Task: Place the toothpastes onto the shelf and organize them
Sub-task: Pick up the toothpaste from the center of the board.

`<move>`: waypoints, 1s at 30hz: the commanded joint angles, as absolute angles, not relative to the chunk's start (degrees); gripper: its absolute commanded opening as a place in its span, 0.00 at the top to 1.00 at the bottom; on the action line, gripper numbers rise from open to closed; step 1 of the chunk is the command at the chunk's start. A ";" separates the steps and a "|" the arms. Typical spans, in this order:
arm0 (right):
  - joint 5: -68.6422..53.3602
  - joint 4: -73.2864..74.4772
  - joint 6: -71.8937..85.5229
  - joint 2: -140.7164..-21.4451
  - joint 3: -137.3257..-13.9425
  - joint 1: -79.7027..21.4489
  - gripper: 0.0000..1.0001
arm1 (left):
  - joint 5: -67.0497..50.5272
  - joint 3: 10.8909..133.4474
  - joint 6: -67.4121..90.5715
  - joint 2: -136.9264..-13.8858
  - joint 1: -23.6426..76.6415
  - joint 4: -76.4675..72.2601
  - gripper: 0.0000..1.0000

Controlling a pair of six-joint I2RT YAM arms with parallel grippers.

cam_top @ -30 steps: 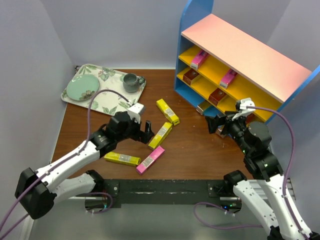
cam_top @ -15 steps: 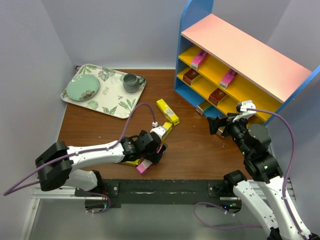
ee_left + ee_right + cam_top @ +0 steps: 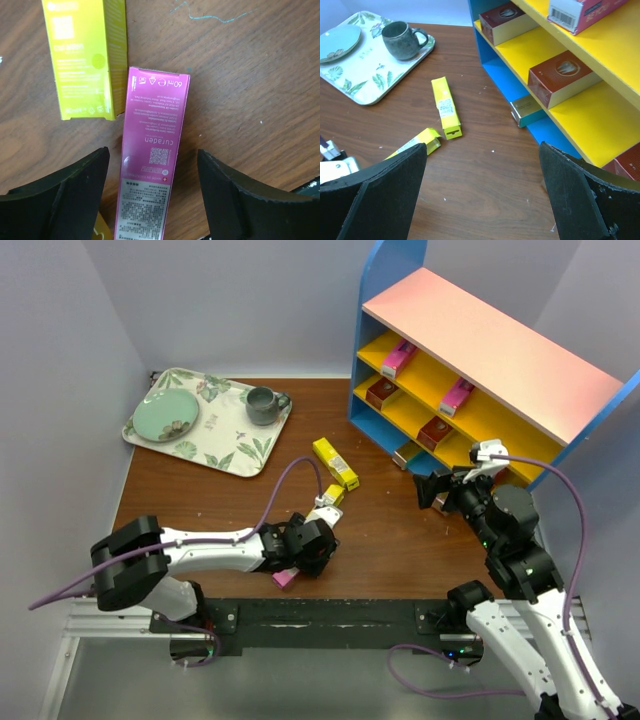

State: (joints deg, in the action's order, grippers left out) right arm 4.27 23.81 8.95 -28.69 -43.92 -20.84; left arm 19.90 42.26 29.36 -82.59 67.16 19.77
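A bright pink toothpaste lies flat on the wooden table, and my left gripper stands open astride it, a gap showing on each side. A yellow toothpaste lies just beyond it. From above, my left gripper is low near the table's front edge, with the pink toothpaste's end poking out. Two yellow toothpastes lie mid-table. The shelf holds pink and dark red toothpastes. My right gripper hovers open and empty before the shelf.
A floral tray at the back left carries a green plate and a grey mug. A gold carton lies at the foot of the shelf's bottom board. Purple cables loop over both arms.
My left arm has swung from the yellow toothpaste mid-table down to the pink one at the front edge, and its jaws have narrowed around it. The right arm has stayed put.
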 commanded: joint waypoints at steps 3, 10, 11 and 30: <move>0.45 23.82 7.91 -29.88 -43.68 -20.83 0.02 | 18.37 40.43 28.21 -85.07 67.32 13.45 0.29; -5.96 23.12 7.47 -32.60 -43.59 -20.83 0.02 | 15.56 40.17 25.32 -84.20 67.32 13.62 0.44; -7.02 23.12 7.64 -33.13 -43.59 -20.83 0.02 | 14.51 40.17 24.70 -83.76 67.32 13.88 0.44; -37.60 14.16 10.55 -40.60 -38.85 -20.92 0.02 | 0.54 41.92 15.39 -66.71 64.78 18.54 0.58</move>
State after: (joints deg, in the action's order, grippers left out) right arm -27.38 19.38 9.54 -39.94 -40.32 -20.88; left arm 6.02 40.40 19.40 -69.87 66.61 18.94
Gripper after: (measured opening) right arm 0.983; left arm 0.465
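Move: The pink toothpaste lies just under the left hand, between its open fingers, its middle about 2 cm below and roughly 1 cm back and 1 cm to the left. From that hand, the middle yellow toothpaste is some 11 cm ahead and 4 cm right, and the lower-left yellow one about 15 cm left and level. From the right hand, the pink toothpaste is some 32 cm left, 9 cm back and 27 cm down. Down a last 1.5 cm, the left fingers close on the long sides of the pink toothpaste and pinch it near its middle; they then lift it about 6 cm, easing back and a little right while turning some 15 degrees clockwise. The right hand, empty and wide open, swings left towards it and sinks, its wrist turning about 30 degrees counter-clockwise. ##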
